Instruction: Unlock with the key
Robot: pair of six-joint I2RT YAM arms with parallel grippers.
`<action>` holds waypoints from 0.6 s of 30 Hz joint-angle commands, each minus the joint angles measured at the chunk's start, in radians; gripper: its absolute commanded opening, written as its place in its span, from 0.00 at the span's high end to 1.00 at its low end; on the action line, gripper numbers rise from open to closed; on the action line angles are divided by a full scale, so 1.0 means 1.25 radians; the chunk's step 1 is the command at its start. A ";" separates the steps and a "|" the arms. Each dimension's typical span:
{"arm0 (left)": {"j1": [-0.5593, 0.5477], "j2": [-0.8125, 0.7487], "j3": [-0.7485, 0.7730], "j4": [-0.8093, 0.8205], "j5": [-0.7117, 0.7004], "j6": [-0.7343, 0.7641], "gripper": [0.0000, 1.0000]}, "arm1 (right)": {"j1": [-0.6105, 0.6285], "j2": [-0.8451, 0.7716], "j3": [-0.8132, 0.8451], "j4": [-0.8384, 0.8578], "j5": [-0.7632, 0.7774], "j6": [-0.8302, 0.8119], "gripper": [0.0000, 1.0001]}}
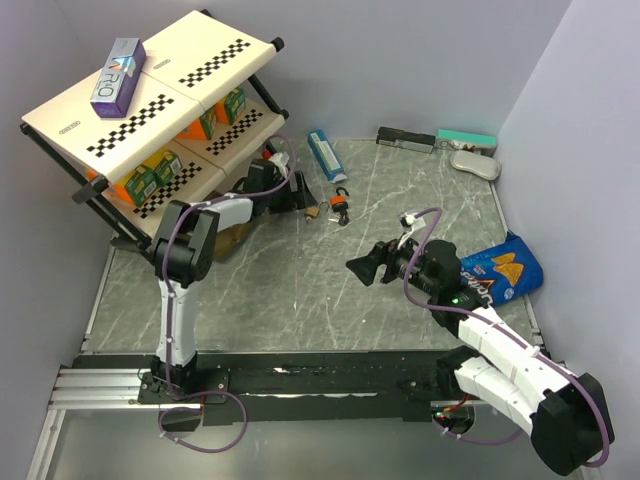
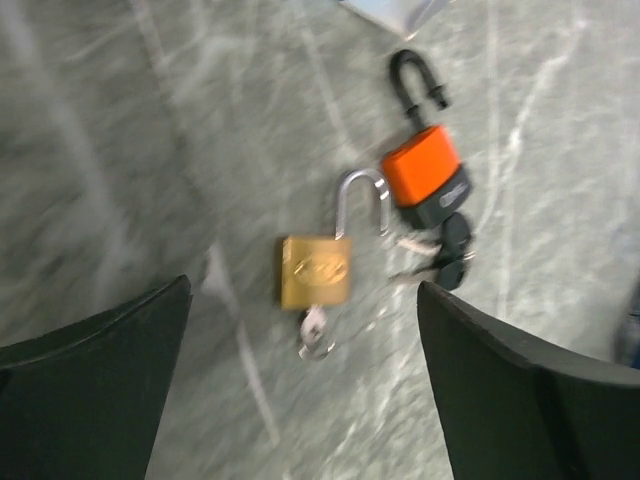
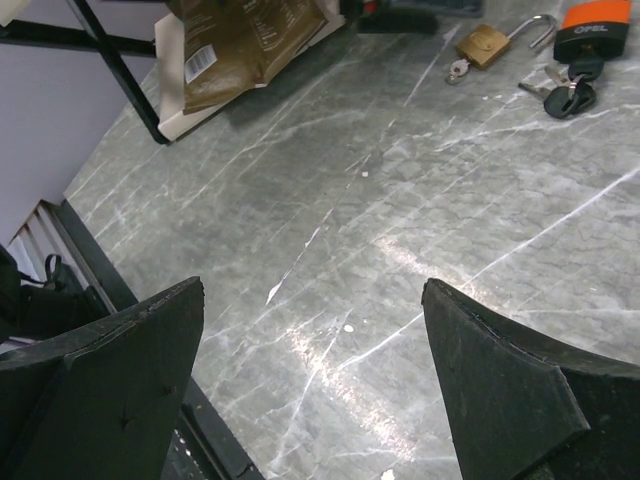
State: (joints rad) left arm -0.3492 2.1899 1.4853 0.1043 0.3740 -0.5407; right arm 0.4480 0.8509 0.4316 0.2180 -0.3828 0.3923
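Note:
The key (image 2: 452, 256), a small dark cluster with black heads and thin blades, lies on the table against the base of an orange-bodied padlock (image 2: 424, 176) whose black shackle stands open. To their left lies a small brass padlock (image 2: 315, 270), shackle swung open, with a silver key (image 2: 315, 336) at its bottom. My left gripper (image 2: 305, 288) hovers open just over the brass padlock, touching nothing. From above, the left gripper (image 1: 300, 198) sits beside both padlocks (image 1: 342, 205). My right gripper (image 1: 362, 267) is open mid-table; the key (image 3: 570, 95) lies far ahead of it.
A tilted shelf rack (image 1: 150, 100) with juice cartons stands at the back left, a brown pouch (image 3: 250, 40) under it. A blue box (image 1: 325, 155) lies behind the padlocks. A blue chip bag (image 1: 505, 270) lies at the right, with small items (image 1: 465, 138) along the back wall.

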 commanded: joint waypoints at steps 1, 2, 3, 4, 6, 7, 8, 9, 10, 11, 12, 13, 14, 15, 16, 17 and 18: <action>-0.031 -0.117 -0.074 0.038 -0.136 0.082 0.01 | -0.022 -0.005 -0.015 0.024 0.020 0.011 0.05; -0.040 -0.157 -0.087 0.055 -0.148 0.103 0.01 | -0.028 -0.001 -0.018 0.030 0.017 0.016 0.05; -0.047 -0.181 -0.103 0.065 -0.168 0.111 0.01 | -0.040 0.002 -0.020 0.033 0.014 0.027 0.05; -0.062 -0.205 -0.141 0.083 -0.170 0.116 0.00 | -0.047 0.002 -0.020 0.032 0.014 0.033 0.05; -0.069 -0.288 -0.183 0.135 -0.168 0.115 0.01 | -0.058 -0.001 -0.023 0.026 0.015 0.043 0.04; -0.072 -0.316 -0.231 0.153 -0.169 0.111 0.01 | -0.066 -0.004 -0.023 0.021 0.018 0.044 0.04; -0.072 -0.378 -0.254 0.168 -0.170 0.096 0.01 | -0.072 -0.011 -0.021 0.012 0.020 0.046 0.04; -0.072 -0.410 -0.276 0.197 -0.169 0.094 0.01 | -0.076 -0.025 -0.021 -0.005 0.025 0.043 0.04; -0.072 -0.482 -0.331 0.213 -0.174 0.096 0.01 | -0.080 -0.035 -0.019 -0.017 0.036 0.041 0.04; -0.073 -0.522 -0.364 0.240 -0.181 0.085 0.01 | -0.080 -0.045 -0.018 -0.028 0.045 0.037 0.04; -0.073 -0.560 -0.399 0.258 -0.189 0.082 0.01 | -0.081 -0.067 -0.015 -0.041 0.053 0.029 0.04; -0.073 -0.599 -0.457 0.282 -0.211 0.078 0.01 | -0.084 -0.077 -0.008 -0.072 0.072 0.022 0.04; -0.073 -0.672 -0.481 0.285 -0.218 0.074 0.01 | -0.081 -0.099 -0.003 -0.086 0.080 0.016 0.04; -0.073 -0.708 -0.500 0.280 -0.226 0.072 0.01 | -0.082 -0.111 0.001 -0.103 0.089 0.004 0.04; -0.073 -0.743 -0.523 0.247 -0.232 0.072 0.01 | -0.082 -0.123 0.009 -0.131 0.100 -0.003 0.04; -0.073 -0.801 -0.528 0.219 -0.250 0.066 0.01 | -0.082 -0.147 0.012 -0.146 0.116 -0.008 0.04; -0.073 -0.830 -0.528 0.182 -0.257 0.066 0.01 | -0.084 -0.158 0.015 -0.158 0.127 -0.020 0.04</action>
State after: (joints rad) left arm -0.4416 1.2995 0.8677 0.3660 0.1265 -0.4427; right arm 0.3504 0.7223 0.4061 0.1036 -0.3016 0.4145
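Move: Just beneath the left hand, some 3 cm down, 1 cm back and 2 cm to its right, the opened brass padlock lies on the table. From that padlock, the orange padlock is about 6 cm to the right and 2 cm farther out, the black keys 6 cm right and 2 cm nearer, and the blue box 3 cm right and 14 cm out. The brass padlock lies roughly 23 cm ahead of the right hand, 10 cm to its left and 15 cm below. Backing off the brass padlock it has already let go of, the left hand draws back a little almost level, then climbs fast, ending about 21 cm higher, 12 cm back and 5 cm to the left. Its wrist tips the fingers up by some 30 degrees, with the fingers staying wide open. The empty right hand eases about 4 cm right, away from the locks, turning clockwise 10 degrees. ##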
